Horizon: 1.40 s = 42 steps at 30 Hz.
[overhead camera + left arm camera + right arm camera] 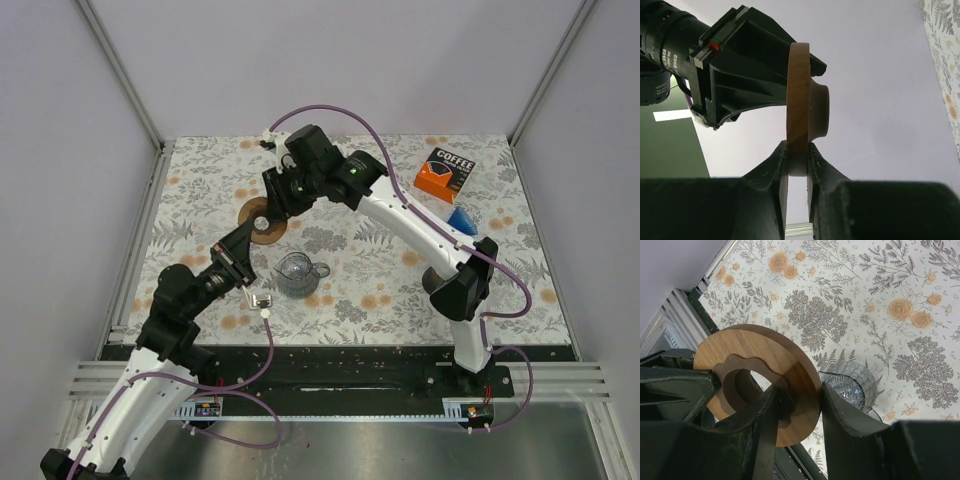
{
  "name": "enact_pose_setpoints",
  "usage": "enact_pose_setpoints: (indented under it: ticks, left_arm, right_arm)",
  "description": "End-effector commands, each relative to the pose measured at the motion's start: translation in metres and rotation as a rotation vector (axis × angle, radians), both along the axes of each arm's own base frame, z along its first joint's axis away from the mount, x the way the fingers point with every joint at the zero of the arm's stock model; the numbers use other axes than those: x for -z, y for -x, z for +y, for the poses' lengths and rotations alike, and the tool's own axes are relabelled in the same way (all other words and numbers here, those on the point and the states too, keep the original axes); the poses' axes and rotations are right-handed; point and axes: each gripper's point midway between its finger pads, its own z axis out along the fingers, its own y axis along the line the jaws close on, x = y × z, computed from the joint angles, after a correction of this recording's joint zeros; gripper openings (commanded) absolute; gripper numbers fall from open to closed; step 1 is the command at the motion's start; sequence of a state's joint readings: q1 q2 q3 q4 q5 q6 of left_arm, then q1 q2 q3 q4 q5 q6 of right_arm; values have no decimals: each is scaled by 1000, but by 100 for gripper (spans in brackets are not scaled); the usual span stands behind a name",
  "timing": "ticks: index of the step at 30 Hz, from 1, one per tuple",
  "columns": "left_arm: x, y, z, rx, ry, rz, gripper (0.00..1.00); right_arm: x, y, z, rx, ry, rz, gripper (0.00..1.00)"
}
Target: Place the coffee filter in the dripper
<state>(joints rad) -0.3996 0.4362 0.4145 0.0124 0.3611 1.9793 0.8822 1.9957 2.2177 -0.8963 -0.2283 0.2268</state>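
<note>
A wooden ring [268, 236] hangs above the table, held from both sides. My left gripper [798, 151] is shut on the edge of the wooden ring [799, 95], which stands upright between its jaws. My right gripper [797, 390] is shut across the wooden ring [752, 347], one finger through the central hole and the other on the outer rim. The glass jug [298, 272] stands on the floral cloth just below; the right wrist view shows the glass jug [849, 384] beside the ring. No loose coffee filter shows.
An orange box labelled COFFEE [445, 172] lies at the back right, with a blue cone [462, 218] in front of it. The small white clip-like piece [258, 298] left of the jug is part of my left arm. Metal frame rails [150, 230] border the cloth.
</note>
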Motion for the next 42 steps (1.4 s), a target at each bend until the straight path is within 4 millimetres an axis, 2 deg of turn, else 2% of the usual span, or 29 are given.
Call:
enact_pose_setpoints:
  ticks: [1, 3, 4, 5, 7, 9, 11, 12, 14, 17, 20, 22, 24, 29, 33, 42]
  left_arm:
    - [-37, 0, 8, -60, -66, -162, 21]
    - [-37, -9, 17, -114, 0, -90, 71]
    - [-41, -15, 25, -160, 44, -45, 87]
    - [-43, -22, 32, -205, 106, 21, 99]
    - [-51, -36, 52, -330, 270, 177, 99]
    - [-41, -47, 70, -483, 445, 420, 99]
    - [-27, -44, 77, -604, 596, 651, 99]
    - [-25, -39, 77, -631, 655, 747, 99]
    - [9, -17, 66, -678, 733, 1018, 99]
    - [40, 11, 56, -771, 844, 1301, 99]
    - [55, 3, 63, -932, 1104, 1436, 99]
    - [57, -2, 63, -944, 1243, 1543, 99]
    - [57, -10, 65, -932, 1340, 1591, 98]
    - [62, -29, 68, -858, 1488, 1538, 99]
    - [79, -30, 65, -872, 1517, 1597, 99]
    - [97, -29, 68, -881, 1557, 1623, 99]
  right_arm:
    - [-2, -8, -9, 42, 47, -66, 1]
    - [0, -13, -18, 61, 77, -79, 0]
    - [1, -18, -24, 78, 87, -82, 0]
    - [4, -21, -30, 93, 99, -80, 0]
    - [4, -31, -44, 130, 111, -86, 0]
    - [11, -40, -58, 167, 134, -84, 0]
    - [21, -48, -68, 184, 151, -76, 0]
    - [28, -47, -70, 177, 162, -72, 0]
    - [43, -47, -72, 156, 181, -74, 0]
    - [68, -38, -72, 121, 195, -35, 0]
    - [83, -29, -62, 73, 174, -14, 0]
    - [92, -23, -56, 41, 186, -16, 0]
    - [101, -17, -51, 15, 217, -24, 0]
    - [117, -11, -44, -12, 239, -4, 0]
    - [129, -2, -30, -72, 257, -1, 1]
    - [148, 2, -30, -100, 297, 13, 15]
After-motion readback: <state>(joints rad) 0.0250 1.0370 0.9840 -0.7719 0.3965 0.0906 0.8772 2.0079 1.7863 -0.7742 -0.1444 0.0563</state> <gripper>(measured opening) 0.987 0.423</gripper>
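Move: The wooden ring is pinched by both hands. Its middle is about 2 cm back, 3 cm left and 2 cm below the right hand, and some 3 cm forward and 3 cm right of the left. From the right hand, the glass pitcher it is taken to lies roughly 24 cm below, about 2 cm back and 2 cm right. From the left hand, the pitcher is some 3 cm forward, 7 cm right and 25 cm below. The wooden ring passes wholly to the right hand, which keeps its pinch and takes the ring down some 15 cm towards the glass pitcher, bowing out forward and right, then back and left, fingers tipping about 20 degrees steeper. The left fingers open wide and let go; that hand goes forward, up and left about 5 cm each, then drops some 16 cm and draws back while still working left, swinging to point down. ##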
